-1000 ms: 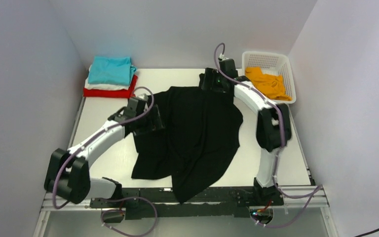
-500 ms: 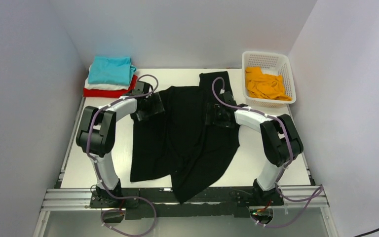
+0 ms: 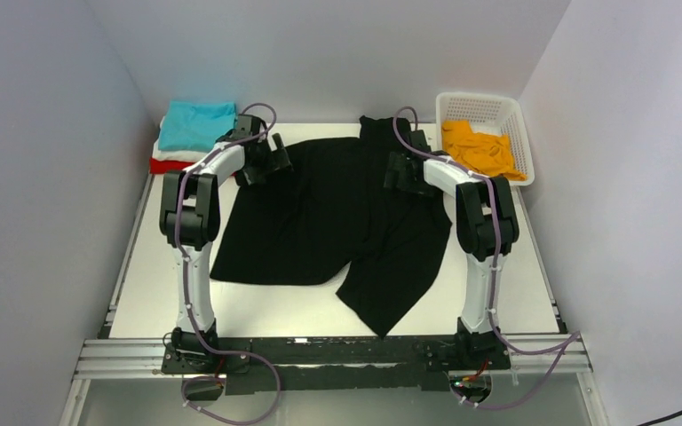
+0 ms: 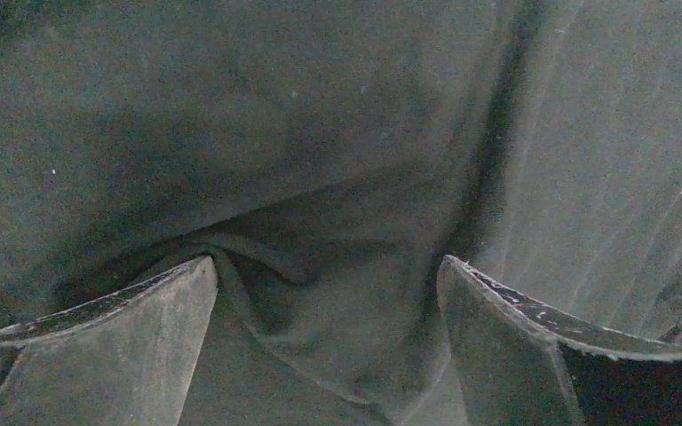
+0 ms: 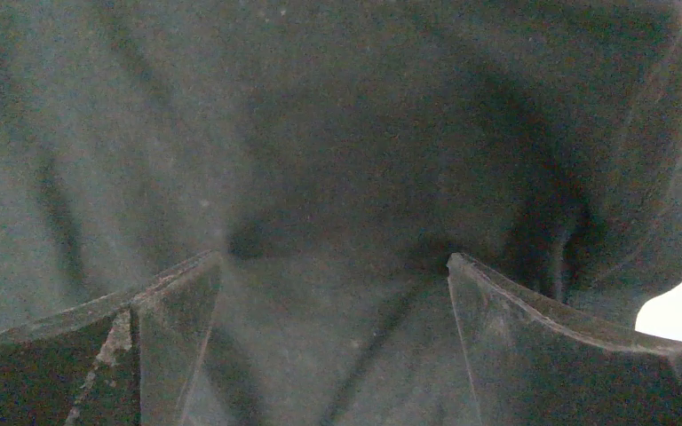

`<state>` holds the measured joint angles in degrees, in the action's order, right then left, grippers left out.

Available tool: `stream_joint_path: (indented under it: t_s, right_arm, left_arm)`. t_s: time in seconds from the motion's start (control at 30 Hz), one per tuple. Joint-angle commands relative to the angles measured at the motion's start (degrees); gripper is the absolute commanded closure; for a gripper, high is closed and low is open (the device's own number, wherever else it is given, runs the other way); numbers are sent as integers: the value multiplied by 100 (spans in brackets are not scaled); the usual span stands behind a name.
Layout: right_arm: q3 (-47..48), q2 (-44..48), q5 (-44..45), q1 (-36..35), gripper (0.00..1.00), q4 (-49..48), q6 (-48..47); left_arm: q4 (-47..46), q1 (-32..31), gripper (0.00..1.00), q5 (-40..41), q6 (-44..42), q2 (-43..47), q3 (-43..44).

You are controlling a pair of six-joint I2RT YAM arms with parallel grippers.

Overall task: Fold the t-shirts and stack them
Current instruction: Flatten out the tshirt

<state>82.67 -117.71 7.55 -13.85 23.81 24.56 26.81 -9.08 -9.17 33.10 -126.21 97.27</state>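
A large black t-shirt (image 3: 337, 222) lies spread over the middle of the table, wrinkled, one part trailing toward the front. My left gripper (image 3: 268, 161) rests on its back left part and my right gripper (image 3: 401, 170) on its back right part. In the left wrist view the left gripper (image 4: 329, 266) stands open over a ridge of black cloth (image 4: 320, 177). The right gripper (image 5: 333, 259) is open too, with black cloth (image 5: 346, 133) filling its view. Folded teal, white and red shirts form a stack (image 3: 197, 133) at the back left. An orange shirt (image 3: 478, 149) lies in the basket.
The white lattice basket (image 3: 515, 115) stands at the back right corner, close to the right arm. Walls close in the table on the left, back and right. Bare table (image 3: 266, 306) shows in front of the black shirt, and the arms' base rail (image 3: 320, 351) runs along the near edge.
The left arm has reached toward the back of the table. The black shirt has been drawn away from the front edge and spread wider. Both grippers stayed open.
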Motion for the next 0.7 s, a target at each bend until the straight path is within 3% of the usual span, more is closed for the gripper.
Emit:
stream_joint_path:
  t_s: [0.0, 0.1, 0.2, 0.5, 0.67]
  right_arm:
    - [766, -622, 514, 117, 0, 607, -420]
    - [1220, -769, 575, 145, 0, 737, -627]
    - [1236, -537, 431, 114, 0, 576, -770]
    - [-412, 1575, -27, -584, 0, -449, -1195]
    - [-1623, 2910, 634, -962, 0, -1309, -984]
  left_arm:
    - [259, 60, 0, -90, -376, -822, 667]
    - [386, 56, 1, -81, -477, -955, 1099]
    - [138, 48, 1, -346, -575, -594, 927]
    - [-110, -295, 1, -231, -829, 1693, -466]
    - [-236, -485, 1, 353, -502, 3322, -1870]
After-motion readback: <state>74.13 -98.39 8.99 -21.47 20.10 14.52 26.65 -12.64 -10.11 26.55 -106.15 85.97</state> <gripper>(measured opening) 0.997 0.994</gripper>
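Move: The black t-shirt lies spread right under both open grippers. Its middle is about 13 cm back and 14 cm to the right of the left hand, and some 10 cm back and 13 cm to the left of the right hand. The folded stack stands about 16 cm left of the left hand and 5 cm farther out. From the right hand, the white basket is roughly 16 cm right and 7 cm ahead; the shirt's gathered far end is 10 cm ahead, 4 cm left. The black t-shirt is pushed along forward by the open fingertips of both hands, already on the cloth, for the last 3 cm or so of their stroke. Then both turn back and lift clear, the left drawing back about 9 cm; the right comes back about 6 cm while swinging left over the shirt. Both end some 10 cm higher, fingers still wide open and tilting outward from the base, left wrist turning slightly clockwise, right counter-clockwise. ##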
